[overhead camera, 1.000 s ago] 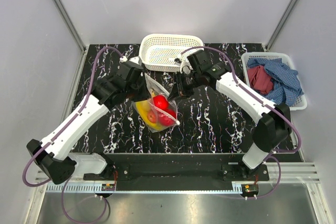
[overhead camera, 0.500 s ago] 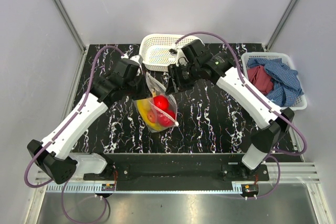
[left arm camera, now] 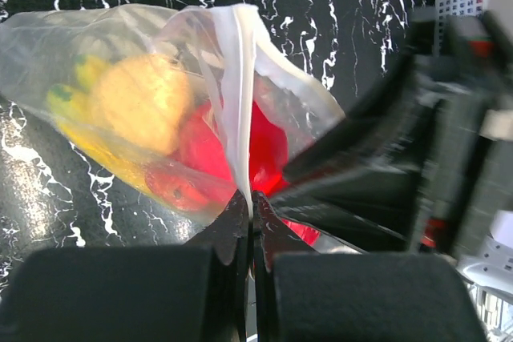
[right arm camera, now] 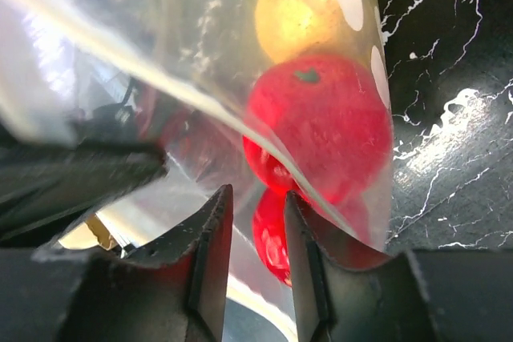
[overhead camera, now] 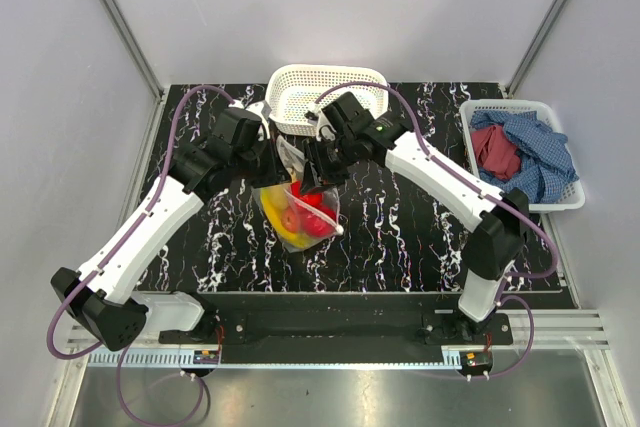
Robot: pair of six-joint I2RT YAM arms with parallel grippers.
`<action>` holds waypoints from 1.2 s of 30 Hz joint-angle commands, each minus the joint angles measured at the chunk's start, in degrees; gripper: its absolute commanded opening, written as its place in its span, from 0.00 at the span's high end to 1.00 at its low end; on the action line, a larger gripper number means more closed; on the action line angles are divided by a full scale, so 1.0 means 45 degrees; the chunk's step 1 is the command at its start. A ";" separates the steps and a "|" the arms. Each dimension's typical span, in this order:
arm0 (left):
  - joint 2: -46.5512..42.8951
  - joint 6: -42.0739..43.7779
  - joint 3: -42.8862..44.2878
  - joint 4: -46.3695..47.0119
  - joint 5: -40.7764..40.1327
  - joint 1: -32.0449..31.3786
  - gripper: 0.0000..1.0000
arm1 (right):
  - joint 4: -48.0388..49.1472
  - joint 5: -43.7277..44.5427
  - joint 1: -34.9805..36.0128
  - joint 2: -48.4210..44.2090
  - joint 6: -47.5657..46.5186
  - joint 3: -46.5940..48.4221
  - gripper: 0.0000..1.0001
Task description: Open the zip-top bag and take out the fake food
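The zip-top bag (overhead camera: 283, 209) hangs over the dark marble table, clear with white dots, holding the fake food. My left gripper (left arm camera: 250, 198) is shut on the white zip strip (left arm camera: 238, 102) at the bag's top edge. Through the film I see a yellow-orange round fruit (left arm camera: 144, 98), a banana bunch (left arm camera: 72, 106) and red pieces (left arm camera: 268, 150). My right gripper (right arm camera: 256, 206) is at the bag's mouth, jaws partly apart, with bag film and a red piece (right arm camera: 271, 234) showing between the tips. A larger red fruit (right arm camera: 321, 126) and a yellow one (right arm camera: 296, 10) lie just beyond.
A white mesh basket (overhead camera: 325, 97) stands at the back centre, just behind both grippers. At the right edge a second white basket (overhead camera: 560, 197) holds red and blue cloths (overhead camera: 520, 147). Grey walls enclose the table on three sides.
My right gripper has shifted slightly left at the bag's mouth. The left gripper has kept hold of the zip strip, barely moving.
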 commanded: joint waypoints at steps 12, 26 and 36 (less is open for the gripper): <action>-0.0040 -0.0080 0.0415 0.1088 0.0847 0.0046 1.00 | -0.0224 0.1388 0.0053 0.0479 -0.0907 0.0414 0.32; -0.0098 -0.0510 -0.0054 0.1401 0.1257 0.0046 1.00 | 0.2041 0.3517 0.0210 0.0947 -0.0947 0.0003 0.14; -0.0235 -0.0666 -0.0191 0.1577 0.1453 0.0046 1.00 | 0.2238 0.4240 0.0522 0.1846 -0.1084 0.0063 0.11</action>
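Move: The red tomato nearest the open mouth of the bag lies roughly 3 cm ahead of the right hand, 1 cm to its left and 7 cm below. A second red tomato is about 4 cm back and 2 cm to the right of that hand, and the yellow pear some 8 cm to its left and 1 cm ahead, both about as low. From the left hand, which already pinches the bag's rim, the nearest tomato is about 2 cm ahead, 4 cm right and 9 cm down. The red tomato in the bag's mouth is approached by the right hand, which first sinks, then pushes forward and down, about 6 cm forward and 5 cm down in all. Its fingers spread from under half to nearly wide open, in past the rim to either side of the tomato, while the wrist tilts some 15 degrees. The left hand keeps its pinch on the rim and eases slightly to the right. ##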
